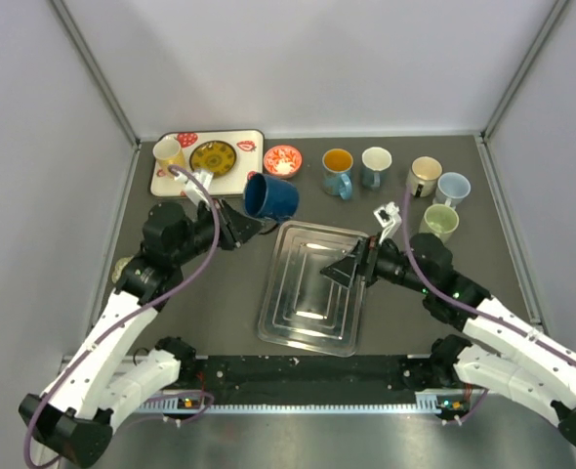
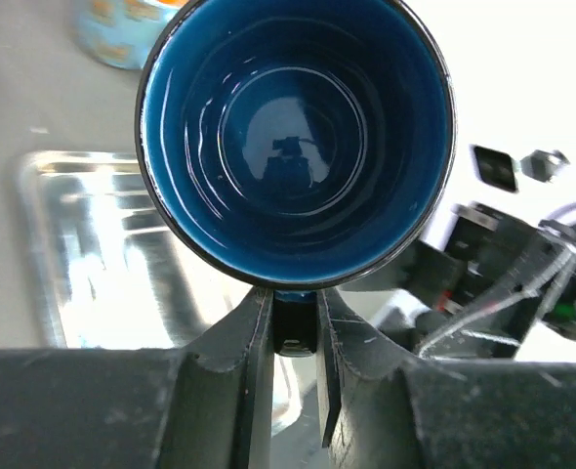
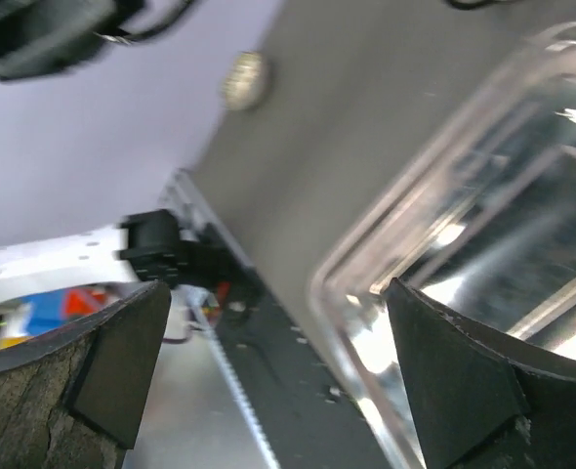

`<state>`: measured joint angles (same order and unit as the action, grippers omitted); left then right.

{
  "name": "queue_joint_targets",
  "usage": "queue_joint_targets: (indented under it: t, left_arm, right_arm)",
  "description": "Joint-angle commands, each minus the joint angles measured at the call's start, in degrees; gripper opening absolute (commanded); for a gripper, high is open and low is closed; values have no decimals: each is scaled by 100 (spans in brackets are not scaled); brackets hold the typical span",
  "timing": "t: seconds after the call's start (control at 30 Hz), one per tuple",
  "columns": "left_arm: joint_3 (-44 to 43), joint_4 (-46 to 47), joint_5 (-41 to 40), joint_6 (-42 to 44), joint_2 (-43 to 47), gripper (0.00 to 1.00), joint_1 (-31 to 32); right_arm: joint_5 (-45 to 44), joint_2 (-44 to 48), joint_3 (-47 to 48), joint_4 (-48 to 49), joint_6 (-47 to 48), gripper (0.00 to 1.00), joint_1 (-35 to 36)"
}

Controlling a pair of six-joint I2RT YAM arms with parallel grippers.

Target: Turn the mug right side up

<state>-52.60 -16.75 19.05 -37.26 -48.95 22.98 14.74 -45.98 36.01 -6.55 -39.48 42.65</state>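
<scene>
The dark blue mug hangs tipped on its side in the air, just beyond the far left corner of the metal tray. My left gripper is shut on its handle. In the left wrist view the mug shows its open mouth straight at the camera, and the handle sits pinched between the left gripper's two fingers. My right gripper hovers open over the middle of the tray with nothing in it. In the right wrist view the right gripper stands wide apart over the tray's rim.
Several upright mugs stand at the back right, among them a blue one, a beige one and a green one. A white patterned board with a yellow mug lies back left, beside a small red dish.
</scene>
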Motion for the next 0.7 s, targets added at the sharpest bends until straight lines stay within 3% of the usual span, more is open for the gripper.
queue_joint_targets:
  t: [0.0, 0.23, 0.67]
  left_arm:
    - [600, 2596, 1461, -1362, 368, 0, 180]
    - [1568, 4460, 1207, -2286, 667, 0, 750]
    - [1481, 4760, 846, -2225, 255, 0, 1472]
  right_arm:
    - [1241, 361, -541, 2427, -1385, 92, -20]
    - [1031, 221, -761, 3351, -1773, 90, 305]
    - [724, -579, -402, 4258, -1852, 70, 305]
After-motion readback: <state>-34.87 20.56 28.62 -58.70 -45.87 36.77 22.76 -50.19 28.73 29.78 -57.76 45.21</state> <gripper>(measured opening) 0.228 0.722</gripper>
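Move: The left hand already holds the blue mug by its handle in mid-air, with the mug's middle about 6 cm ahead, 2 cm right and 3 cm above the grip; the open right gripper it is taken to lies roughly 17 cm right, 8 cm back and 8 cm lower. From the right hand the mug is some 14 cm ahead, 15 cm left and 11 cm up. The baking tray's middle is about 4 cm ahead, 5 cm left and 18 cm below the right hand, and the purple mug stands about 26 cm ahead, 22 cm left and 15 cm below. Keeping its pinch on the handle, the left hand carries the blue mug about 11 cm back and to the right towards the right gripper, fast at first and then easing, with a slight late rise, while its wrist turns some 20 degrees clockwise and rolls left side down. The right hand rises about 7 cm and goes 4 cm left to meet it, drawing back a little and then edging forward, rolling its left side up some 25 degrees, and its wide-open fingers narrow partway as they come up beside the mug's base and handle. ##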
